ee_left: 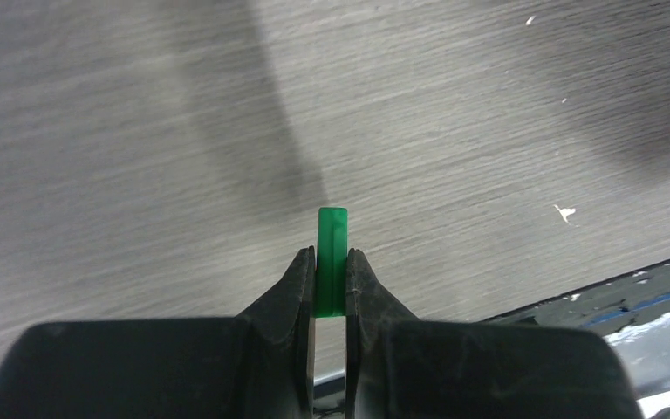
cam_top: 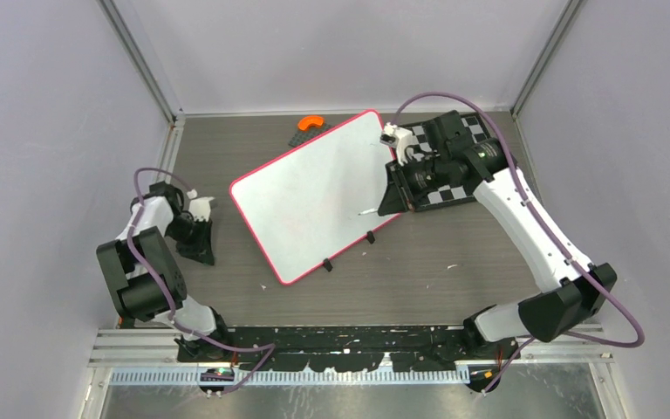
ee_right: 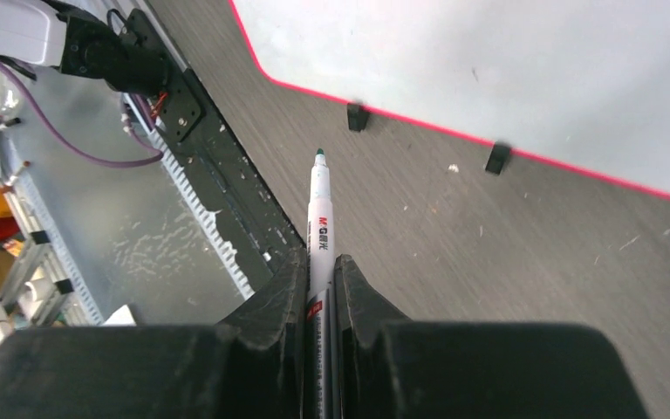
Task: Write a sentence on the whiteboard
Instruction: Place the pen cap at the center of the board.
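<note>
The whiteboard (cam_top: 314, 192) lies at an angle mid-table, white with a red-pink rim, and fills the top of the right wrist view (ee_right: 506, 61). Its face shows no lettering, so the sentence is not in view. My right gripper (cam_top: 387, 204) (ee_right: 319, 255) hovers at the board's right edge, shut on a white marker (ee_right: 318, 209) with its green tip bare. The marker's tip (cam_top: 366, 212) points over the board's lower right part. My left gripper (cam_top: 202, 253) (ee_left: 331, 255) sits left of the board, shut on a small green cap (ee_left: 332, 231) above bare table.
A black-and-white chessboard (cam_top: 454, 166) lies under the right arm at back right. An orange piece (cam_top: 312, 122) and a dark grey piece (cam_top: 298, 137) sit behind the whiteboard. Two black clips (cam_top: 327, 264) (cam_top: 371, 237) stand at its near edge. A black rail (cam_top: 349, 336) runs along the table's front.
</note>
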`<state>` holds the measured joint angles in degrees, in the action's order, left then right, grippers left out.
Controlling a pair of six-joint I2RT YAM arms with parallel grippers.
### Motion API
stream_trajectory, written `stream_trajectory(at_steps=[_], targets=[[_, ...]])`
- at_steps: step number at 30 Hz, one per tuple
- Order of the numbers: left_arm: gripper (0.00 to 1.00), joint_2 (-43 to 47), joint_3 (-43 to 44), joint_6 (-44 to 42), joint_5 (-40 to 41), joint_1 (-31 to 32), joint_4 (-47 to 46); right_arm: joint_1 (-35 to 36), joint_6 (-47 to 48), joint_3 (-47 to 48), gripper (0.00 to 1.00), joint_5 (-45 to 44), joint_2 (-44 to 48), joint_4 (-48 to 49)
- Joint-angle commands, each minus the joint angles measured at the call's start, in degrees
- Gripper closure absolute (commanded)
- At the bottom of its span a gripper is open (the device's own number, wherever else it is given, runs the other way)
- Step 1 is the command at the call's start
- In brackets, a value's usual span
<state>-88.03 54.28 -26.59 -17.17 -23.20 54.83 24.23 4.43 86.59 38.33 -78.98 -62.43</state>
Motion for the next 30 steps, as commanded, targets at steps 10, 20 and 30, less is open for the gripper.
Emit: stream_trajectory(at_steps=[10, 20, 30], targets=[[0.73, -10.7, 2.3, -1.0, 4.0, 7.8, -5.4, 6.0, 6.1, 24.8, 1.0, -1.8, -16.8, -8.1], [0.36, -1.5, 7.1, -1.0, -7.2, 7.9, 1.7, 6.7, 9.7, 23.7, 1.0, 0.5, -17.0, -7.1], [0.23, 9.3, 27.7, 7.2, -23.7, 6.9, 9.2, 6.7, 12.1, 21.0, 1.0, 4.5, -15.3, -3.8]])
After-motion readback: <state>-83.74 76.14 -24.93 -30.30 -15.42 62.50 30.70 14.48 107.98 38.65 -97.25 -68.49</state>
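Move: The left hand, low over bare table, holds the green pen cap; its resting spot is about 1 cm ahead, 3 cm right and 4 cm below, with the whiteboard's middle some 13 cm ahead, 30 cm right and 6 cm higher than the hand. From the right hand, holding the uncapped marker, the whiteboard's middle lies roughly 12 cm ahead, 17 cm left and 17 cm below; the checkerboard is some 28 cm ahead, 21 cm right, 26 cm below. Left hand lowers the pen cap, releases it, then rises 15 cm and forward; right carries marker left-forward over whiteboard. ##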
